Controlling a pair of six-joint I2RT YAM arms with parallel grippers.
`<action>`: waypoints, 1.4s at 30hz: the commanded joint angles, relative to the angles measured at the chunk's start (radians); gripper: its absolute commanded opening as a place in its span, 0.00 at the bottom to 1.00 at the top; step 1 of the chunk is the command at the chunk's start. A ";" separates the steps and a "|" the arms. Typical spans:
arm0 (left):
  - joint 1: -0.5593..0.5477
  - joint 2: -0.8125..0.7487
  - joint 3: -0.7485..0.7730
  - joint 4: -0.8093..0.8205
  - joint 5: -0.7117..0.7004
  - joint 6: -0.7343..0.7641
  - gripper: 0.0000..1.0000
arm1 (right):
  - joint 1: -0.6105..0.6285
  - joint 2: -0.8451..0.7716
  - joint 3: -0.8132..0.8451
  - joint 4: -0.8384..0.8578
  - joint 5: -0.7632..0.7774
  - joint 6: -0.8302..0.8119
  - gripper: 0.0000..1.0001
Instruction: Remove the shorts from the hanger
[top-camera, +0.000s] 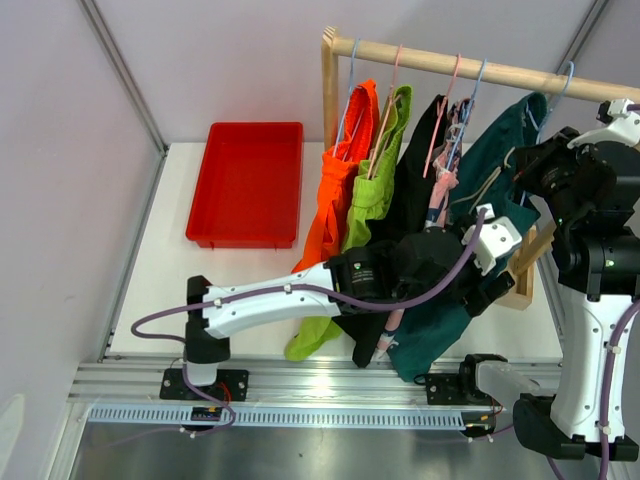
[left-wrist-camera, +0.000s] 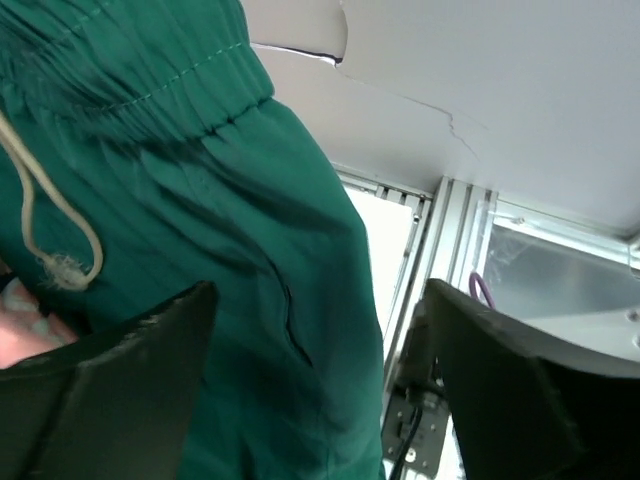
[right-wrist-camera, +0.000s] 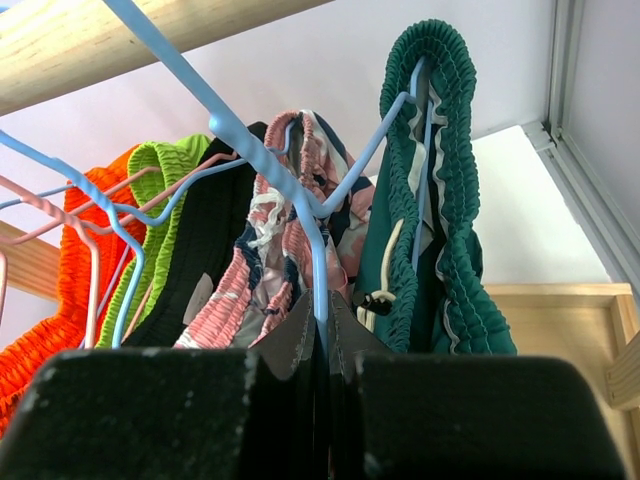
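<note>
Several pairs of shorts hang on wire hangers from a wooden rod (top-camera: 470, 68): orange (top-camera: 335, 190), lime green (top-camera: 375, 180), black (top-camera: 420, 170), pink patterned (top-camera: 447, 180) and dark teal shorts (top-camera: 500, 150). My left gripper (top-camera: 497, 262) reaches across low at the teal pair. In the left wrist view the teal shorts (left-wrist-camera: 200, 200) lie between the wide-apart fingers (left-wrist-camera: 120, 390) of the left gripper (left-wrist-camera: 315, 340), open. My right gripper (right-wrist-camera: 321, 315) is shut on the wire of the blue hanger (right-wrist-camera: 255, 150) that carries the teal shorts (right-wrist-camera: 440, 200).
A red tray (top-camera: 247, 183) lies on the white table at the back left. The rack's wooden post (top-camera: 329, 90) stands left of the clothes, and its base frame (top-camera: 522, 290) sits under the teal pair. An aluminium rail (top-camera: 330, 385) runs along the near edge.
</note>
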 joint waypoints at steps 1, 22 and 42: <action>0.001 0.037 -0.009 0.083 -0.015 -0.015 0.79 | 0.004 -0.029 0.035 0.034 -0.005 0.013 0.00; -0.238 -0.279 -0.610 0.250 -0.139 -0.182 0.00 | 0.030 0.028 0.121 -0.004 0.043 -0.009 0.00; 0.066 0.116 -0.017 0.004 -0.108 -0.132 0.00 | 0.035 -0.235 0.116 -0.429 -0.097 0.100 0.00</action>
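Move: Just beside the left hand's open fingers is the near side of the green shorts, roughly 1 cm ahead, 3 cm to the right and 4 cm lower. The pink shorts' middle is some 10 cm ahead of that hand, 10 cm to its left and 5 cm below. From the right hand, already gripping the blue hanger's near shoulder, the same green cloth lies about 16 cm back, 4 cm left and 14 cm down; the wooden rod runs about 10 cm straight ahead, 8 cm above. Closing as it reaches right and down, the left hand pinches the green shorts just below the waistband, drags them back, down and leftward roughly 9 cm off the hanger's near end, then carries the pinched cloth forward again, somewhat right and up. The right hand keeps its grip, easing back slowly, then quickly draws the hanger about 11 cm back from the rod. ##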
